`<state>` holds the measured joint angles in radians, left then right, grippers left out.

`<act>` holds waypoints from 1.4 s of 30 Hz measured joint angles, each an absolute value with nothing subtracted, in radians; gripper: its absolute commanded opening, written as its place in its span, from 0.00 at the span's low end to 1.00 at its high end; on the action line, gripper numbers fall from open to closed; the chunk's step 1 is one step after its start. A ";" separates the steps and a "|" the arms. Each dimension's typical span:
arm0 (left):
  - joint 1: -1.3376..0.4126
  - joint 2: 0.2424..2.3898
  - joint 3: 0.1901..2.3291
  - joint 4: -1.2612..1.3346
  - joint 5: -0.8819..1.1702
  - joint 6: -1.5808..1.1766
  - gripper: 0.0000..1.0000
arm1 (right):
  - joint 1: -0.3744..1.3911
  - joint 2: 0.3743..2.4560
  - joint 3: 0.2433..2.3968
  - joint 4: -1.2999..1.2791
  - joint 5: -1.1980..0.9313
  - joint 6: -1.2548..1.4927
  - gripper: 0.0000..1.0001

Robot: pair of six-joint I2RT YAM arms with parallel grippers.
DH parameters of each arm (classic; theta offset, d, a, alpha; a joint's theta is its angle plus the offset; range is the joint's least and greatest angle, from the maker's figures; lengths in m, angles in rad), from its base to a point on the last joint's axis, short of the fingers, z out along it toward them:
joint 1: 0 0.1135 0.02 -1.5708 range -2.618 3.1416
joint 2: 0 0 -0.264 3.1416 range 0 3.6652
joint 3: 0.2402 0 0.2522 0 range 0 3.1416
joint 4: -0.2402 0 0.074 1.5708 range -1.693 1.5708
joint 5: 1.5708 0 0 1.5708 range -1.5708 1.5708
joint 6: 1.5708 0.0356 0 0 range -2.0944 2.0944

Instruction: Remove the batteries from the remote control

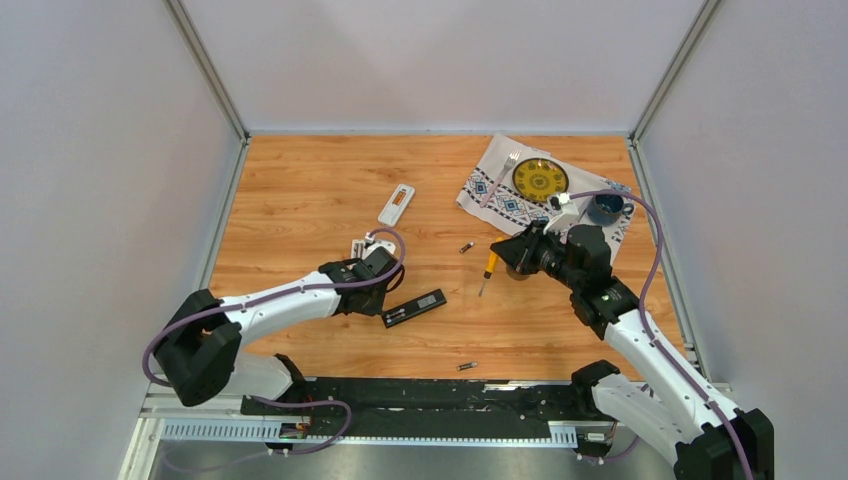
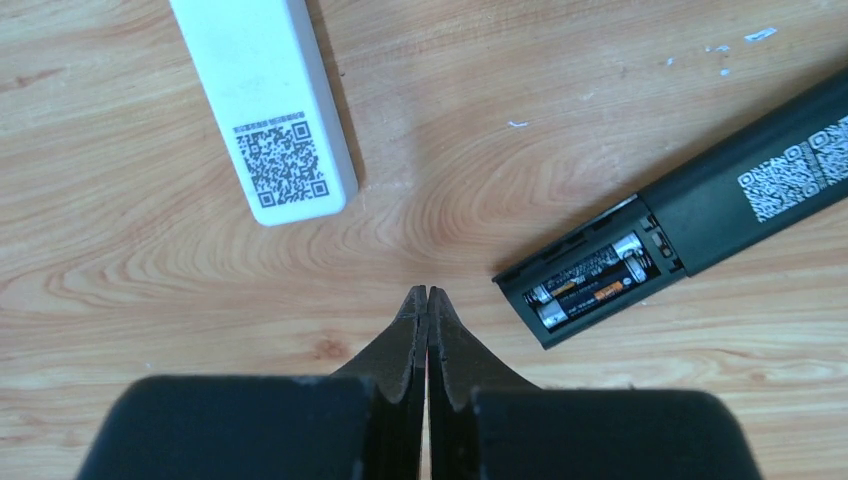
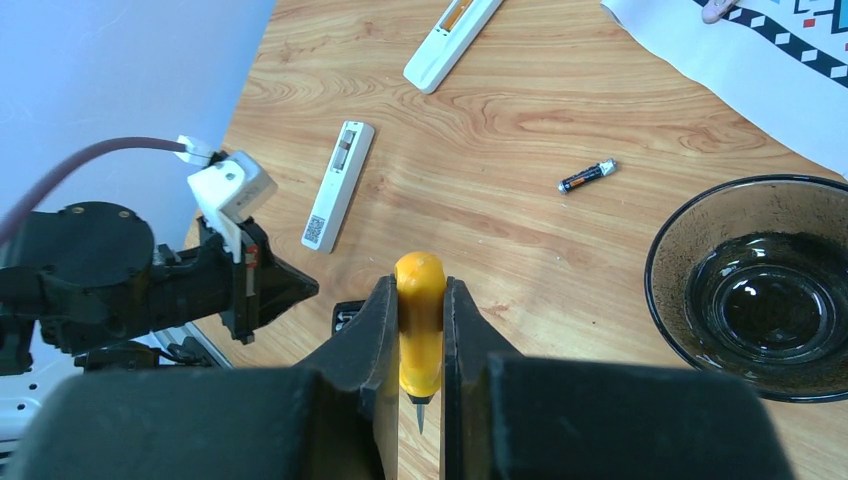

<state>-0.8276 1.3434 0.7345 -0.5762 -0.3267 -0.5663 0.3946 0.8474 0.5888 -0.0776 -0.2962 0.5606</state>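
The black remote (image 1: 415,307) lies with its compartment open, and two dark batteries (image 2: 590,285) with silvery ends sit inside it. One loose battery (image 1: 466,246) lies mid-table and also shows in the right wrist view (image 3: 587,175). Another loose battery (image 1: 467,366) lies near the front edge. My left gripper (image 2: 428,295) is shut and empty, its tips just left of the remote's open end; in the top view the left gripper (image 1: 380,285) is beside the remote. My right gripper (image 3: 420,285) is shut on the yellow-handled screwdriver (image 3: 420,330), which also shows in the top view (image 1: 489,268).
A white remote (image 1: 397,204) lies further back. Another white remote lies ahead of the left gripper. A glass bowl (image 3: 755,290) stands to the right of the right gripper. A patterned cloth (image 1: 490,190) at the back right carries a plate, a fork and a blue cup.
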 measured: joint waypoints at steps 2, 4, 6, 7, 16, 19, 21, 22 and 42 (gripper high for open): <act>-0.828 1.377 0.735 -0.562 -0.321 -0.551 0.00 | 0.395 0.847 0.589 -0.077 -0.298 0.561 0.00; -0.828 1.412 0.736 -0.550 -0.318 -0.537 0.00 | 0.395 0.847 0.589 -0.077 -0.299 0.561 0.00; -0.828 1.443 0.736 -0.540 -0.316 -0.526 0.00 | 0.395 0.847 0.589 -0.077 -0.299 0.561 0.00; -0.828 1.456 0.739 -0.538 -0.316 -0.522 0.00 | 0.395 0.847 0.589 -0.077 -0.299 0.561 0.00; -0.826 1.475 0.751 -0.472 -0.266 -0.476 0.00 | 0.395 0.854 0.589 -0.074 -0.303 0.561 0.00; -0.830 1.464 0.735 -0.432 -0.236 -0.465 0.00 | 0.395 0.862 0.589 -0.068 -0.306 0.561 0.00; -0.839 1.458 0.726 -0.405 -0.209 -0.461 0.00 | 0.395 0.864 0.589 -0.068 -0.306 0.561 0.00; -0.847 1.457 0.724 -0.393 -0.196 -0.460 0.00 | 0.395 0.864 0.589 -0.068 -0.306 0.561 0.00; -1.126 1.709 0.955 -0.270 -0.150 -0.527 0.00 | 0.395 0.864 0.589 -0.069 -0.300 0.552 0.00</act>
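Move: The black remote's middle lies about 9 cm to the left hand's right, 2 cm ahead and 2 cm below; its open battery end is nearest, just right of the closed fingertips. The white remote lies roughly 11 cm ahead and 4 cm left of the hand, and a loose battery some 21 cm right and 12 cm back. From the right hand, the black remote is about 16 cm left, 5 cm back and 18 cm below. Lower the left gripper a good 2 cm, fingers still shut, beside the black remote's battery end. Then sweep it right, slowly at first and then faster, for about 17 cm, bowing back towards the base while turning some 25 degrees clockwise, so the fingertips push that end round along the table. Keep the right hand still, holding the screwdriver. ##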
